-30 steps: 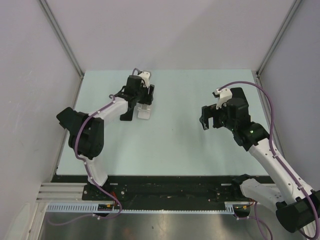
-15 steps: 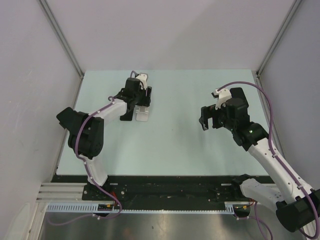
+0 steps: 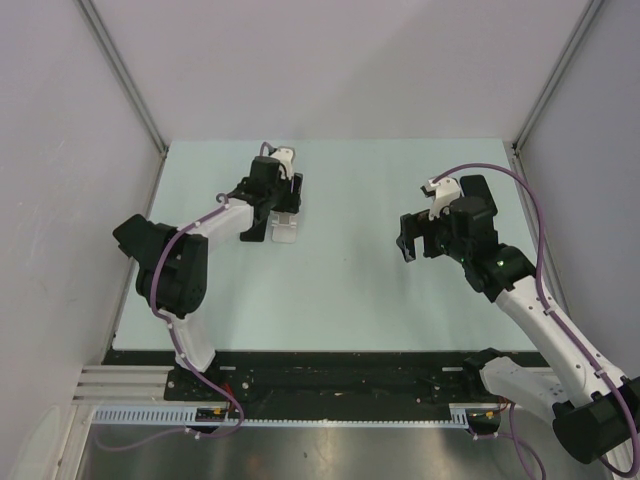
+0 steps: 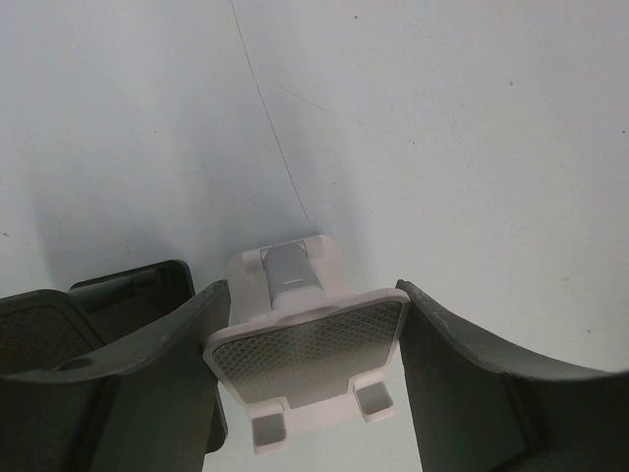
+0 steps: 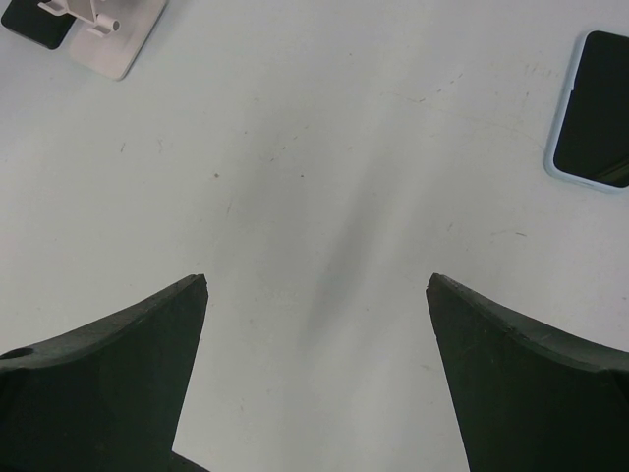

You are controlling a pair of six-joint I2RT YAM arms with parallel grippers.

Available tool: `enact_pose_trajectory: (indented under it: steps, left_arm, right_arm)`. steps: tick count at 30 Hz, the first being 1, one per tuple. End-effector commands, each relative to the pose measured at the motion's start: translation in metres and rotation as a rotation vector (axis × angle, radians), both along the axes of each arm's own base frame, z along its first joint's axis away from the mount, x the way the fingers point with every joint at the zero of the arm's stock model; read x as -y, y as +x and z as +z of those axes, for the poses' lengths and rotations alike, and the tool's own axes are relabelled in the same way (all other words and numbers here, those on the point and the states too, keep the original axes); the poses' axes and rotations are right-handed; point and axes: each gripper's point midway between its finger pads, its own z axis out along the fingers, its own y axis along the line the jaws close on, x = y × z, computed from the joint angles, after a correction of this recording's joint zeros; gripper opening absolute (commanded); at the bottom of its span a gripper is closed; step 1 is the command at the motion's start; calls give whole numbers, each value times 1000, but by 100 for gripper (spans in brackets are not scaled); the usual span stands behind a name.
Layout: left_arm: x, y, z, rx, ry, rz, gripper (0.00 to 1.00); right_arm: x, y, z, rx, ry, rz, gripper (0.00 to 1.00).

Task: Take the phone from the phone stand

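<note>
The white phone stand stands on the pale green table with its grey cradle plate bare. My left gripper is closed on that plate, one finger against each side edge. The stand also shows in the top view, under my left gripper. The phone, dark with a light-blue case, lies flat on the table at the upper right of the right wrist view; I cannot make it out in the top view. My right gripper hangs open and empty above bare table, well to the right of the stand.
The table is walled in by white panels at the back and both sides. Purple cables run along both arms. A black rail with the arm bases runs along the near edge.
My left gripper has shifted slightly at the stand. The right arm has hardly moved.
</note>
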Motion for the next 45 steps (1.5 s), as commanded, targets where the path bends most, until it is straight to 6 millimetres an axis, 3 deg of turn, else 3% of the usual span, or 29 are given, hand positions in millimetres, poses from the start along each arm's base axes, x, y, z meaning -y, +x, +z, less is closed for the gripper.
enact_pose_trajectory:
  steps: [1, 13, 17, 24, 25, 27, 28, 29, 31, 34, 39, 41, 45]
  left_arm:
    - [-1, 6, 12, 43, -31, 10, 66]
    - [0, 5, 25, 59, -57, -3, 95]
    - [2, 4, 35, 76, -73, -10, 99]
    - [6, -3, 92, 172, -150, -17, 100]
    - [5, -6, 110, 206, -167, -12, 100]
    - [2, -9, 128, 238, -182, -1, 100]
    - [-3, -13, 148, 278, -201, 17, 100]
    - [-6, -16, 154, 287, -208, 30, 100]
    - [-18, -24, 180, 331, -254, 73, 100]
    - [-41, -33, 193, 347, -296, 140, 100]
    - [-119, -60, 209, 403, -252, 392, 100]
    - [-141, -73, 203, 377, -208, 463, 100]
    - [-205, -110, 207, 416, -65, 710, 100]
  right_arm:
    - [-2, 5, 7, 37, -1, 3, 100]
    - [0, 5, 6, 41, -14, -12, 100]
    - [-1, 4, 8, 44, -12, -10, 100]
    - [0, 2, 9, 52, -18, -15, 100]
    - [0, 2, 10, 53, -18, -15, 100]
    - [0, 1, 11, 58, -17, -16, 100]
    - [1, 1, 12, 69, -36, -7, 100]
    - [1, 1, 13, 74, -36, -9, 100]
    - [2, 1, 13, 74, -37, -12, 100]
    - [3, 0, 14, 79, -39, -18, 100]
    - [2, -1, 16, 83, -36, -13, 100]
    - [1, -1, 16, 83, -34, -9, 100]
    - [-3, -1, 15, 78, -29, 8, 100]
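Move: The left hand still grips the white phone stand by its back plate; the stand's middle lies about 4 cm below the fingers and 1 cm back. The black stand is roughly 8 cm to the left of the hand, level with it in reach and some 5 cm below. From the idle right hand, the white stand lies about 18 cm ahead, 35 cm to the left and 17 cm below. Left fingers open wide, freeing the white stand; the hand rises about 21 cm, then swings left some 15 cm. ##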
